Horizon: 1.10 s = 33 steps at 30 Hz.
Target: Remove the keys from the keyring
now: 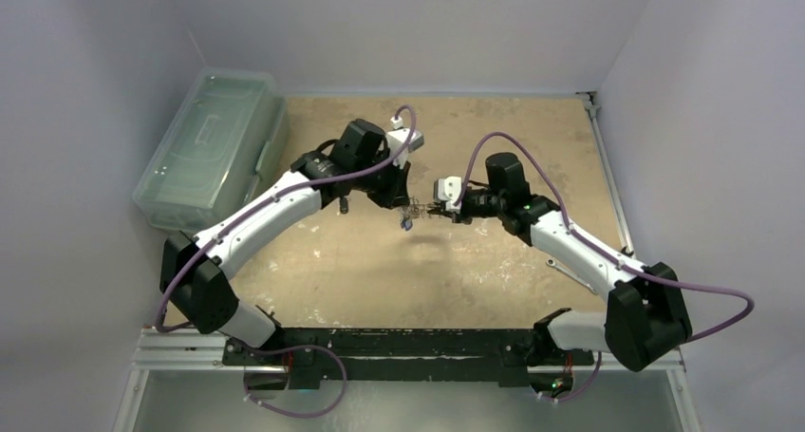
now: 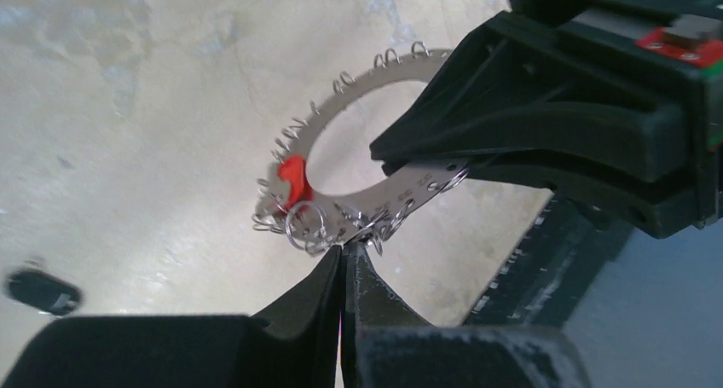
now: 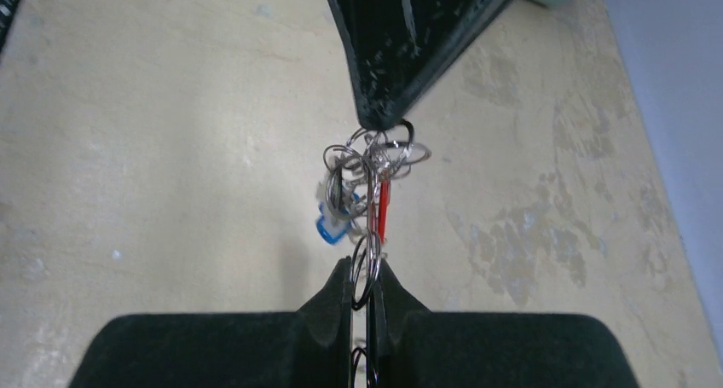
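Note:
Both grippers hold the keyring [image 2: 341,119] in the air above the table's middle. It is a flat silvery ring fringed with small split rings. A red-headed key [image 2: 294,182] and a blue-headed key [image 3: 331,226] hang from it. My left gripper [image 2: 345,250] is shut on the keyring's lower rim, among the split rings. My right gripper [image 3: 365,270] is shut close by on the keyring, seen edge-on in the right wrist view. In the top view the left gripper [image 1: 403,202] and the right gripper [image 1: 434,210] meet tip to tip over the keyring [image 1: 414,211].
A clear plastic box [image 1: 209,147] with its lid on stands at the back left. One black-headed key [image 2: 43,291] lies loose on the tan table [image 1: 380,271]. Grey walls close in left, right and behind. The arms' mounting rail [image 1: 399,342] runs along the near edge.

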Available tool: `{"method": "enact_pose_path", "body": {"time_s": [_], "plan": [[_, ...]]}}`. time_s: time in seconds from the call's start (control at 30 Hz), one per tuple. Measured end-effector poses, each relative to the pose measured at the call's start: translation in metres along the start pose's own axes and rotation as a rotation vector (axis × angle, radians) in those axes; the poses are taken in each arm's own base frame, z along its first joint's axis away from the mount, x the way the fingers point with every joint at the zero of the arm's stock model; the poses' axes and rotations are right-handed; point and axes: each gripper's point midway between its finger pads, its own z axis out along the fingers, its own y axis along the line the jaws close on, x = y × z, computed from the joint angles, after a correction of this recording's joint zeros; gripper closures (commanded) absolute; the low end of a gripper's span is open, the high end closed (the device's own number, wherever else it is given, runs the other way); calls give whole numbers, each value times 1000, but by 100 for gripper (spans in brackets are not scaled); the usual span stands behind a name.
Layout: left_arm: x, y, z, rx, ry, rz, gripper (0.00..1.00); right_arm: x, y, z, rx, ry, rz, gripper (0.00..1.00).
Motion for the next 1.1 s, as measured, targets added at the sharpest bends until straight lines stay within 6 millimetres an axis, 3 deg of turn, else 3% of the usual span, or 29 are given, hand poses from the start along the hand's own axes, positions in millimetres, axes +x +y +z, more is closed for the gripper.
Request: {"method": "enact_pose_path", "body": {"time_s": [0.17,0.4,0.53,0.6,0.73,0.87,0.97,1.1], "plan": [[14,8,6,63,70,-152,100,-2,0,-1,-8,-7,-50,100],[18,-11,4,177,100,-195,98,-3,1,-1,-13,-10,-65,100],[10,-4,-8,198,59,-136,61,-8,2,-2,-24,-47,-34,100],[1,3,-22,185,7,-85,52,-11,5,-3,-31,-76,2,100],[-22,4,-60,174,-157,27,54,-25,10,-5,-68,-148,77,100],[-29,-15,-87,224,-296,115,55,-41,17,-6,-121,-215,149,100],[-29,-27,-92,285,-371,149,55,-52,22,-8,-159,-260,194,100],[-21,-32,-84,337,-397,141,56,-64,26,-11,-196,-304,230,100]]}}
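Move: The keyring's middle lies about 3 cm right of the left hand and 2 cm below, level fore and aft, its small rings reaching to the shut fingertips. The blue tag hangs about 3 cm back of that hand and 4 cm below. On the table, the black fob lies roughly 13 cm left, 3 cm ahead and 20 cm below. From the right hand, which already pinches the keyring, its middle is about 2 cm left and 2 cm below. Left dips, half-opens and rises about 10 cm off the rings; right draws the still-pinched keyring up and back. ##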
